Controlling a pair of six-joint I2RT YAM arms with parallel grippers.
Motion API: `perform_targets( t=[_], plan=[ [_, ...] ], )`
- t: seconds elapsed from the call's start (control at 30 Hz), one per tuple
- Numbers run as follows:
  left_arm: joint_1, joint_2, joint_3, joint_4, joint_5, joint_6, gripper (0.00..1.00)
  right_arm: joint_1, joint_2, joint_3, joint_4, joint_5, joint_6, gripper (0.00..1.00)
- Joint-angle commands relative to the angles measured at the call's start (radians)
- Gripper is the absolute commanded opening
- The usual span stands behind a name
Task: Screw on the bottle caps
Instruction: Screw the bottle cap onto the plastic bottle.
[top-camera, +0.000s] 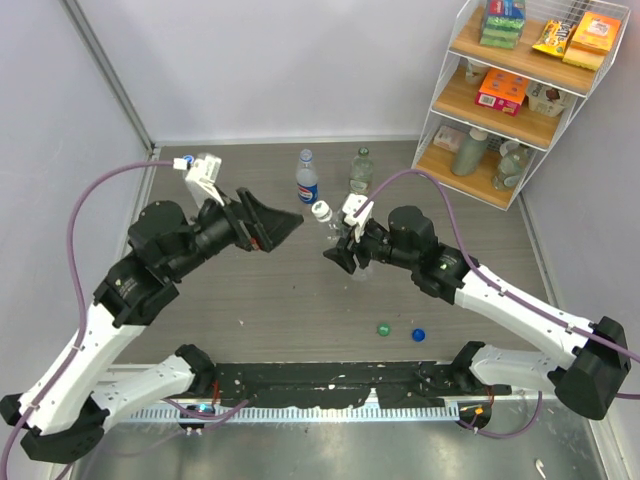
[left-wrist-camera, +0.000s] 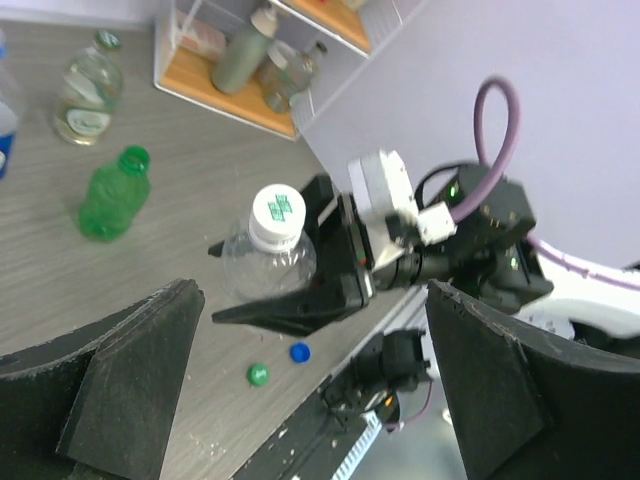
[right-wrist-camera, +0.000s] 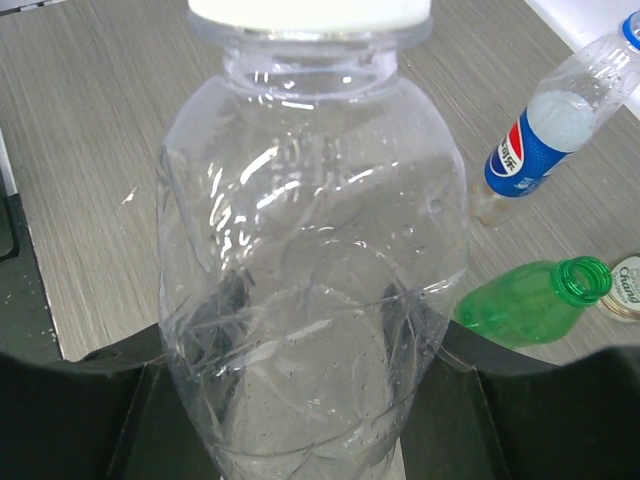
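Note:
My right gripper (top-camera: 345, 252) (right-wrist-camera: 310, 400) is shut on the plain clear bottle (right-wrist-camera: 310, 250) (left-wrist-camera: 268, 268) and holds it tilted above the table's middle. A white cap (top-camera: 321, 211) (left-wrist-camera: 277, 215) sits on its neck. The left gripper (top-camera: 280, 225) (left-wrist-camera: 320, 400) hangs open just left of that cap, touching nothing. The cola-label bottle (top-camera: 307, 180) (right-wrist-camera: 535, 145) stands behind. A green bottle (left-wrist-camera: 113, 195) (right-wrist-camera: 525, 303) with an open mouth shows in both wrist views. The green cap (top-camera: 383, 327) (left-wrist-camera: 258, 374) and blue cap (top-camera: 418, 335) (left-wrist-camera: 299, 351) lie loose near the front.
A clear bottle with a dark cap (top-camera: 361, 172) (left-wrist-camera: 88, 95) stands at the back beside the cola-label bottle. A white wire shelf (top-camera: 520, 90) with snacks and bottles fills the back right corner. A black rail (top-camera: 330, 385) runs along the near edge.

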Motion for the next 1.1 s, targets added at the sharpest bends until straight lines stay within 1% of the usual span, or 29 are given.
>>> perform_targets(
  t=[0.0, 0.1, 0.17, 0.3, 0.33, 0.47, 0.57, 0.67, 0.77, 0.83, 1.07],
  plan=[
    [-0.002, 0.110, 0.152, -0.149, -0.121, -0.034, 0.96, 0.000, -0.008, -0.002, 0.069, 0.054, -0.034, 0.01],
    [-0.002, 0.191, 0.218, -0.219, -0.113, -0.038, 0.95, 0.000, -0.005, -0.022, 0.111, 0.078, -0.046, 0.01],
    [-0.002, 0.227, 0.234, -0.230, -0.110, -0.048, 0.93, 0.000, 0.007, -0.034, 0.157, 0.098, -0.048, 0.01],
    [-0.002, 0.250, 0.242, -0.235, -0.130, -0.072, 0.88, 0.003, 0.021, -0.097, 0.312, 0.123, -0.072, 0.01],
    [-0.003, 0.250, 0.240, -0.232, -0.163, -0.080, 0.88, 0.006, 0.021, -0.112, 0.372, 0.130, -0.081, 0.01],
    [-0.002, 0.245, 0.228, -0.189, -0.161, -0.104, 0.87, 0.007, 0.038, -0.154, 0.463, 0.163, -0.113, 0.01],
    [-0.002, 0.256, 0.232, -0.167, -0.165, -0.109, 0.87, 0.006, 0.048, -0.162, 0.483, 0.164, -0.117, 0.01],
    [-0.002, 0.286, 0.261, -0.181, -0.156, -0.097, 0.82, 0.007, 0.053, -0.168, 0.498, 0.163, -0.109, 0.01],
    [-0.002, 0.326, 0.301, -0.219, -0.154, -0.080, 0.80, 0.007, 0.048, -0.175, 0.509, 0.173, -0.106, 0.01],
    [-0.002, 0.345, 0.312, -0.221, -0.156, -0.075, 0.76, 0.007, 0.048, -0.175, 0.509, 0.150, -0.110, 0.01],
    [-0.002, 0.377, 0.334, -0.212, -0.144, -0.072, 0.76, 0.007, 0.074, -0.163, 0.463, 0.166, -0.127, 0.01]
  ],
)
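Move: The white cap already sits on the plastic bottle that the right fingers hold; from the open left hand it lies about 6 cm ahead, 5 cm to the right and 4 cm lower. From the left hand the green bottle stands some 23 cm ahead and 10 cm right, the Pepsi bottle 32 cm ahead and 2 cm right, both roughly 30 cm below. From the right hand the cap is about 2 cm ahead, 3 cm left and 10 cm up. The left hand comes back to the cap for a fresh hold, rising a touch and then reaching about 7 cm forward, some 4 cm down and 3 cm right, its fingers tipping down and swinging a little counter-clockwise while they narrow from wide open to about three quarters, with no grip on the cap yet. The right hand keeps its hold on the bottle and carries it about 4 cm forward, its fingers tilting up some 15 degrees. ##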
